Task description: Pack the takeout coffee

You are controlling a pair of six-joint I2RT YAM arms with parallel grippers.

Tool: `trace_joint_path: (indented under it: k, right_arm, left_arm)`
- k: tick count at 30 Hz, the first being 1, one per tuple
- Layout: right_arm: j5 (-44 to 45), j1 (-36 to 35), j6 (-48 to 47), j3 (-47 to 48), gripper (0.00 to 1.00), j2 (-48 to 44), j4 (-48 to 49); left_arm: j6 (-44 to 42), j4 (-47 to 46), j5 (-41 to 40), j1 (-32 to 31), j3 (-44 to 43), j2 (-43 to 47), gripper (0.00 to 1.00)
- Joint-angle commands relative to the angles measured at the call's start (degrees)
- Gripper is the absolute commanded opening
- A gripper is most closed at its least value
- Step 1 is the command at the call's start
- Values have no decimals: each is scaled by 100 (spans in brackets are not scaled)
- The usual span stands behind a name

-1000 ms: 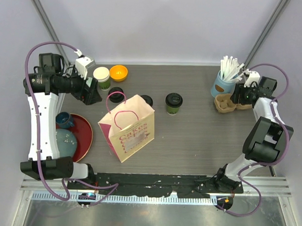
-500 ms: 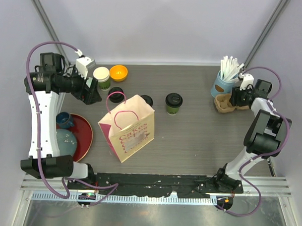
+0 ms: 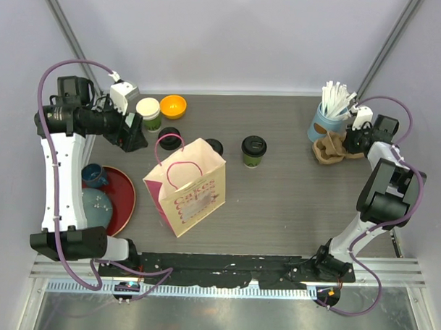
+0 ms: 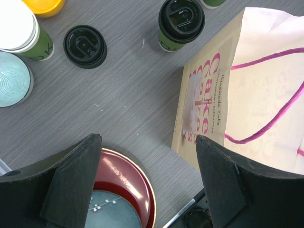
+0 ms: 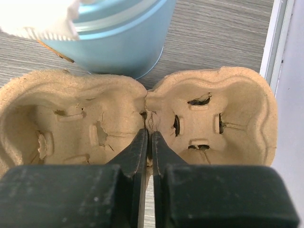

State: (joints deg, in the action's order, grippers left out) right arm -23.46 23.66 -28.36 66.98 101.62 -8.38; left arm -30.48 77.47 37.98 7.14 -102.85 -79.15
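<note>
A dark-green cup with a black lid [image 3: 253, 150] stands mid-table. Another lidded green cup [image 4: 181, 21] stands at the far edge of the paper bag [image 3: 185, 184]. A third green cup [image 3: 148, 113] shows a white top, and a loose black lid [image 3: 169, 133] lies near it. My left gripper [image 3: 131, 136] [image 4: 148, 140] hangs open and empty above the table, between the bag and the red plate. My right gripper [image 3: 343, 144] [image 5: 148, 137] is shut on the middle ridge of the brown cardboard cup carrier [image 5: 209, 118] at the far right.
A light-blue cup of white straws [image 3: 328, 119] stands right behind the carrier. An orange bowl [image 3: 173, 105] sits at the back left. The red plate [image 3: 121, 201] with a grey-blue dish and a blue cup [image 3: 94, 175] lies front left. The table's right edge is beside the carrier.
My right gripper has closed on the carrier's middle ridge, and the carrier has shifted a little. The left arm has not moved.
</note>
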Motion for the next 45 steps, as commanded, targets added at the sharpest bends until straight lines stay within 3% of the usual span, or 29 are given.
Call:
trace_joint_path:
  k: [1, 5, 17, 23, 31, 38, 45]
  right_arm:
    - [8, -72, -20, 17, 6, -248, 109]
    - [289, -160, 14, 34, 1, -432, 82]
    - [1037, -248, 410, 96, 1, -1065, 100]
    - [1722, -485, 577, 166, 1, -1408, -391]
    - [2179, -564, 1551, 201, 1, -2401, -1059]
    - [2645, -1266, 1667, -9, 1, -3508, -1797]
    - [2891, -2031, 1965, 315, 1, -4212, -2527]
  left_arm:
    - [-46, 1182, -1, -19, -174, 5, 84]
    - [-63, 1182, -1, -19, -157, 23, 84]
    - [-81, 1165, 8, -19, -148, 40, 84]
    - [-55, 1165, 96, -19, -218, 6, 84]
    - [-37, 1341, 158, -19, -306, 75, 84]
    - [-265, 1771, 324, -28, -596, 418, 79]
    - [-397, 1771, 263, -632, 361, 682, 80]
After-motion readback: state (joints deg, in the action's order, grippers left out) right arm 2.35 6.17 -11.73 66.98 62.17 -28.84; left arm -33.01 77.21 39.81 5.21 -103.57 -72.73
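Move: My right fingers are already shut on the middle ridge of the cardboard cup tray. The paper bag I bring the tray towards stands some 52 cm to the left and 23 cm back. The blue straw pot is about 8 cm ahead and 8 cm left, and the nearer black-lidded cup roughly 34 cm left, 5 cm back. From my open left hand, the bag lies about 17 cm right, 6 cm back and 18 cm below. Keeping my pinch on the tray's centre ridge, I lift it about 20 cm with my right hand, at first almost straight up beside the straw pot, then rising back and left towards the paper bag while my fingers tip up some 15 degrees and turn clockwise. Near the end my left hand, still open, eases a few centimetres up and back. ##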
